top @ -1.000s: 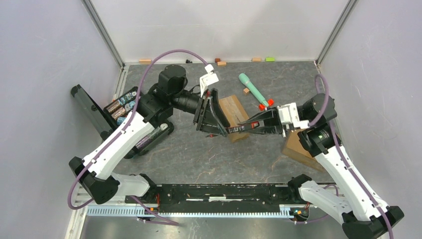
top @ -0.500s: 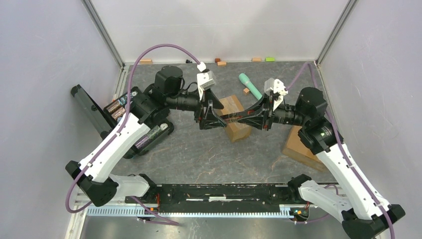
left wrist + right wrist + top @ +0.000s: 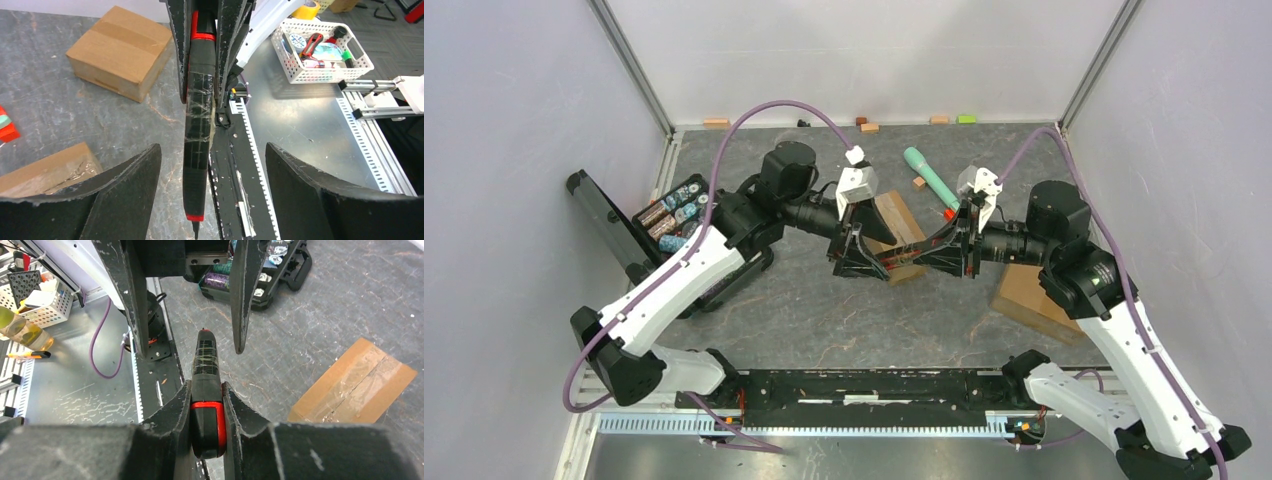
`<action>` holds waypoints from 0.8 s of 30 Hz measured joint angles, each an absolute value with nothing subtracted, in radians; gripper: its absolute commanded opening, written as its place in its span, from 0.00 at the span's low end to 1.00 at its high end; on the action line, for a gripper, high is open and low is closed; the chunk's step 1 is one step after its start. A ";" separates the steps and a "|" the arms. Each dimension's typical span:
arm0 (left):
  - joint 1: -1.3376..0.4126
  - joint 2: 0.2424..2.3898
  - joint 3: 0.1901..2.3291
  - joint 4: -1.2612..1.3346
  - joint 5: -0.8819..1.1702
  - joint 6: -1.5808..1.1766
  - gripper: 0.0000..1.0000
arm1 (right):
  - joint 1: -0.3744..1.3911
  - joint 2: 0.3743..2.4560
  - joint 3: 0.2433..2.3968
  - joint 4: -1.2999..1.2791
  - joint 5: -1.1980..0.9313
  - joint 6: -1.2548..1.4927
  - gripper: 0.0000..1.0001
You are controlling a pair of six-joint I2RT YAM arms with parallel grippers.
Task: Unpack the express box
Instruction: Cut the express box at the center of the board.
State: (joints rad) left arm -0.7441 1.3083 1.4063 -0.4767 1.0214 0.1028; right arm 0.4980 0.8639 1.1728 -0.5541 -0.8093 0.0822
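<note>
My right gripper (image 3: 206, 390) is shut on the red-banded butt of a slim black tool (image 3: 205, 360) and holds it level above the table. The tool (image 3: 199, 130) points between the two fingers of my left gripper (image 3: 214, 150), which stand open on either side without touching it. In the top view the left gripper (image 3: 876, 262) and the right gripper (image 3: 936, 258) face each other tip to tip over the taped cardboard express box (image 3: 896, 222). The box (image 3: 352, 385) lies shut on the table, its tape intact as far as I can see.
A second cardboard box (image 3: 1027, 300) lies by the right arm. An open black case (image 3: 679, 222) of small parts sits at the left. A green-handled tool (image 3: 932, 178) and small blocks (image 3: 869, 127) lie toward the back wall.
Both grippers have shifted, the right one still facing the left. The left jaws have opened wider and now straddle the tool's tip. The right grip on the tool is unchanged.
</note>
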 measured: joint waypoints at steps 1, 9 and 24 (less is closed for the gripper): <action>-0.751 1.316 1.406 -0.473 1.026 0.103 0.81 | 0.500 0.864 1.174 -0.566 -0.807 0.083 0.00; -0.786 1.364 1.401 -0.476 1.025 0.109 0.73 | 0.500 0.866 1.224 -0.617 -0.783 0.082 0.00; -0.778 1.398 1.375 -0.440 1.043 0.130 0.02 | 0.506 0.890 1.243 -0.607 -0.698 0.121 0.95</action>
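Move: The utility knife, held by its butt in the right hand, reaches in between the left hand's open fingers. Its middle is about 4 cm to the left hand's right, 1 cm ahead and 3 cm below. From the right hand it is some 4 cm to the left, level ahead and in height. The express box stands roughly 10 cm ahead of the right hand, 2 cm to its left and 30 cm below; the large box is 24 cm to its right, level ahead and equally low. The left fingers close on the body of the knife, pinching it between the pads, after that hand has sunk about 3.5 cm and pushed some 2 cm to the right around it. The right hand stays nearly in place with its grip on the butt until the left has hold, then opens wide, lets go and starts to edge forward. ##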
